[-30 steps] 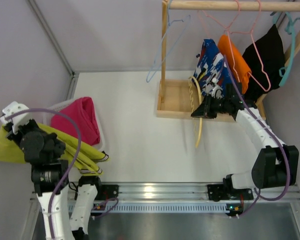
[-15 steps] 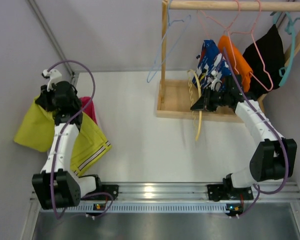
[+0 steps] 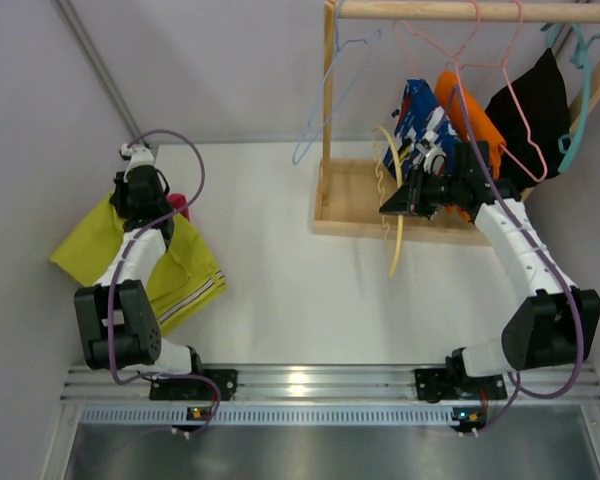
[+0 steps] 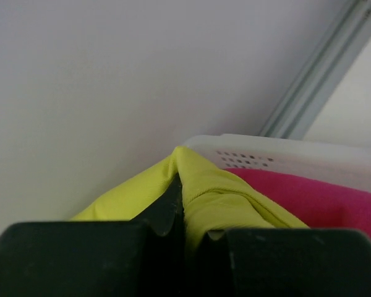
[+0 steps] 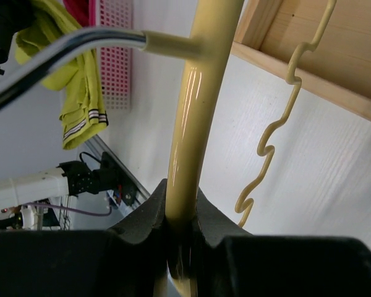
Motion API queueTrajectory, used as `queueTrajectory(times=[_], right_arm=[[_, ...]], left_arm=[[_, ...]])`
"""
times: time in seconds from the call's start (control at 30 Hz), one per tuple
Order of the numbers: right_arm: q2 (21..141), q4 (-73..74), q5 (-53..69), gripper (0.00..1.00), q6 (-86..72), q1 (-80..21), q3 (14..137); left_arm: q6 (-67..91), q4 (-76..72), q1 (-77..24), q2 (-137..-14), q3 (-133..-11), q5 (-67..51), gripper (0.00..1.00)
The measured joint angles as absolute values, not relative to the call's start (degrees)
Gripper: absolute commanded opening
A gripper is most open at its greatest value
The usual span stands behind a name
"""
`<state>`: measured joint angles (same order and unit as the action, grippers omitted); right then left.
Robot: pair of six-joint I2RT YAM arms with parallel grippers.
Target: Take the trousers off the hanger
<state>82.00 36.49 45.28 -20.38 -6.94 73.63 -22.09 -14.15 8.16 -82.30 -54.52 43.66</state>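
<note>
My left gripper (image 3: pixel 140 197) is shut on a fold of the lime yellow-green trousers (image 3: pixel 185 272), which drape down both sides of the arm at the back left, striped hem lowest. In the left wrist view those trousers (image 4: pixel 219 192) are pinched between the jaws of the left gripper (image 4: pixel 184 230), above the magenta-pink trousers (image 4: pixel 321 198) in a white basket (image 4: pixel 278 156). Only a sliver of the pink trousers (image 3: pixel 178 205) shows from above. My right gripper (image 3: pixel 392 205) is shut on a bare cream-yellow hanger (image 3: pixel 395 250), held off the rail; its bar (image 5: pixel 198 105) runs up between the jaws of the right gripper (image 5: pixel 182 210).
A wooden rack stands at the back right with its rail (image 3: pixel 430 10) and base tray (image 3: pixel 350 200). Blue-patterned (image 3: pixel 420 125), orange (image 3: pixel 470 120) and black (image 3: pixel 530 110) garments hang from it on hangers. An empty pale-blue hanger (image 3: pixel 325 110) hangs at the rail's left end.
The left arm has swung from the near left up toward the back left, carrying the yellow-green trousers over the basket and covering most of the pink pair. The right gripper has risen slightly with the hanger.
</note>
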Motion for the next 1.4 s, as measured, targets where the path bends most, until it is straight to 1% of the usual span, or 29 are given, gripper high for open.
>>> queueTrajectory(times=[0.17,0.27,0.33,0.37,0.43,0.47,0.5,0.57,0.6,0.63,0.87,1.07,1.17,1.27,1.3,1.4], right_arm=[[77.36,37.28,45.8,0.0,-21.56,-8.25,73.93],[75.05,38.26,47.0,0.0,-21.65,-8.8,75.26],[73.82,38.72,47.7,0.0,-21.67,-8.88,75.77],[73.17,38.96,47.94,0.0,-21.71,-8.91,75.81],[71.96,39.33,48.12,0.0,-21.71,-8.91,75.81],[71.4,39.46,48.14,0.0,-21.71,-8.91,75.81],[70.83,39.59,48.14,0.0,-21.71,-8.93,75.81],[69.93,39.7,48.14,0.0,-21.82,-9.02,75.81],[69.54,39.81,48.14,0.0,-21.98,-9.1,75.88],[69.36,39.86,48.14,0.0,-22.11,-9.17,75.92],[69.23,40.32,48.1,0.0,-22.83,-9.34,77.69],[69.19,40.34,47.92,0.0,-25.28,-10.44,77.97],[70.57,41.23,46.54,0.0,-27.31,-10.74,81.06],[71.94,41.1,44.75,0.0,-29.93,-10.74,84.62],[72.05,41.06,44.31,0.0,-30.83,-10.74,85.27],[72.05,40.29,43.77,0.0,-33.87,-10.76,85.86]], left_arm=[[-20.05,-8.8,8.16,-83.33,-54.52,35.92,0.26],[-17.23,-3.07,8.1,-83.31,-54.72,31.77,0.38],[-15.92,0.1,8.1,-82.94,-54.72,29.91,0.5],[-15.33,1.67,8.1,-82.39,-54.63,28.99,0.58],[-14.33,4.84,8.1,-79.99,-54.39,26.72,0.67],[-13.8,6.24,8.12,-78.37,-54.28,25.67,0.73],[-13.47,7.7,8.12,-76.42,-54.26,24.38,0.81],[-13.15,10.0,8.12,-72.18,-54.46,21.8,0.88],[-13.13,11.0,8.08,-70.37,-54.92,20.51,0.97],[-13.21,11.81,8.08,-68.77,-55.7,19.31,0.99],[-12.93,14.26,8.08,-61.17,-63.24,8.86,0.99],[-10.5,15.03,8.08,-53.1,-65.71,-2.96,0.99],[-9.08,15.14,8.08,-49.89,-66.85,-8.21,0.99],[-8.05,15.29,8.1,-46.19,-67.42,-17.61,0.98],[-7.25,15.49,8.1,-45.06,-67.77,-22.33,0.99],[-1.78,15.73,8.01,-44.07,-70.5,-33.04,0.99]])
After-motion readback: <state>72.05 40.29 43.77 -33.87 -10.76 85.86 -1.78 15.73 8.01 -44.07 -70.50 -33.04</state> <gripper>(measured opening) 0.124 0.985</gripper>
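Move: The left hand, gripping the yellow trousers, has the white basket's middle about 15 cm below it, some 4 cm back and 5 cm right; the pink garment inside lies about 13 cm below, 3 cm back, 5 cm right. From the right hand, holding the empty yellow hanger, the rail is about 25 cm ahead and 30 cm higher, the printed trousers 18 cm ahead and 6 cm right, the blue hanger 20 cm ahead, 16 cm left. Down first and to the right, the left hand dips about 6 cm towards the basket while its fingers open wide and let go of the yellow trousers. It then climbs away up, right and back, ending some 25 cm right of its start, swinging about 75 degrees clockwise. The right hand lifts the yellow hanger about 13 cm, easing back a little, grip kept. ##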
